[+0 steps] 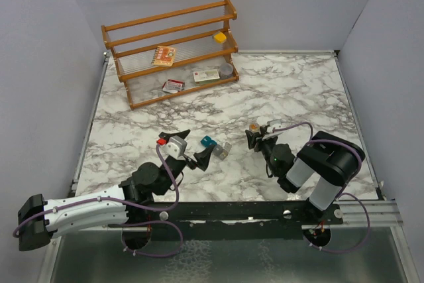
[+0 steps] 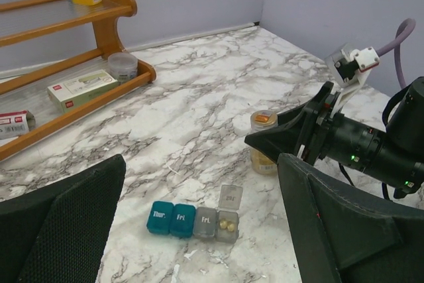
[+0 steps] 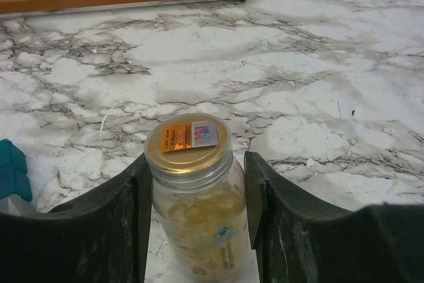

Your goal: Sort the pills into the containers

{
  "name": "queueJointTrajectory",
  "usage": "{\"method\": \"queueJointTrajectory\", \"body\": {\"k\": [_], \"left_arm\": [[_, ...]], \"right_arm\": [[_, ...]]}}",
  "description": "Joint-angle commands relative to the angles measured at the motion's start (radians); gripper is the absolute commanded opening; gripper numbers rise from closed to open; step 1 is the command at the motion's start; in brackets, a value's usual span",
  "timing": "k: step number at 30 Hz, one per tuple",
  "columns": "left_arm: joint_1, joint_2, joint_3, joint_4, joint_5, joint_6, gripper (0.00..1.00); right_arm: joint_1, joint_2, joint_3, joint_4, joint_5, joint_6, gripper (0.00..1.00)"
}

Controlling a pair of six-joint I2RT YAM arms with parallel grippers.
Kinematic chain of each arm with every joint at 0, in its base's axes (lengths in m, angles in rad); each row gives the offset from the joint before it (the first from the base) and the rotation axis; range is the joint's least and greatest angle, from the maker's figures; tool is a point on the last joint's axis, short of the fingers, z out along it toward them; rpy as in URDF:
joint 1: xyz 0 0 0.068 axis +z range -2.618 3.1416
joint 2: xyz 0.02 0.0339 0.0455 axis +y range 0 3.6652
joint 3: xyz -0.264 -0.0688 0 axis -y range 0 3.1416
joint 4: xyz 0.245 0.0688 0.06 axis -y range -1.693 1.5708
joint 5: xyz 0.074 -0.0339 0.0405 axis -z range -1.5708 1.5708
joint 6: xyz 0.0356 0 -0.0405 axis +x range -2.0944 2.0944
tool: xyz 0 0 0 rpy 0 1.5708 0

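Note:
The containers form a short strip on the marble, two teal and two grey compartments. The rightmost grey one has its lid up, and two yellow pills lie in it. My left gripper hovers open just before the strip with nothing between its fingers. A clear pill bottle with a gold cap and orange label stands upright, full of yellow capsules. My right gripper is shut on its sides. The bottle stands to the right of the strip. A teal end of the strip shows at the left edge.
A wooden rack stands at the back left with flat printed packets, a yellow block and a small round jar. Grey walls close in three sides. The two arms' wrists lie close together near the middle of the table.

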Motion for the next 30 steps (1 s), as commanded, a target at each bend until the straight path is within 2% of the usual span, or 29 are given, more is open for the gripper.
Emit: {"method": "queueJointTrajectory", "body": {"k": [1,11,12,16,20,24,30], "left_arm": [[0.003,0.012,0.004,-0.002,0.024,0.013,0.99],[0.003,0.006,-0.009,-0.002,0.02,0.01,0.99],[0.003,0.006,-0.009,-0.002,0.016,0.01,0.99],[0.002,0.004,-0.006,0.0,0.005,0.009,0.99],[0.003,-0.007,-0.001,0.0,-0.006,0.007,0.99],[0.003,-0.026,0.001,0.0,-0.014,0.014,0.99],[0.003,-0.059,-0.008,-0.002,-0.009,0.002,0.99]], "right_arm": [[-0.004,0.091,-0.046,0.312,-0.01,0.087,0.02],[-0.003,0.154,-0.096,0.313,-0.073,0.136,0.02],[-0.002,0.157,-0.101,0.312,-0.075,0.142,0.08],[0.0,0.153,-0.128,0.313,-0.059,0.153,0.49],[0.007,0.128,-0.145,0.311,-0.054,0.119,0.77],[0.026,0.128,-0.149,0.31,-0.032,0.115,0.84],[0.038,0.089,-0.168,0.309,-0.028,0.122,0.85]]}}
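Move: The pill bottle is already in the right gripper; the bare tabletop spot where it is to stand is almost straight below, about 1 cm back and roughly 7 cm below the hand. The pillbox with its open grey cell lies some 11 cm to the left and 2 cm back, and the clear cup on the shelf about 24 cm ahead and 8 cm left. From the idle left gripper the bottle is around 11 cm ahead, 16 cm right and 19 cm below. Ease the right gripper down about 1.5 cm with a slight tilt and roll to stand the held pill bottle on the marble, then open the fingers wide to let it go. Straight away draw back some 3 cm and sink another 4 cm, drifting a little right and tipping the fingers about 10 degrees down in all, so they come clear on the near side of the bottle. ##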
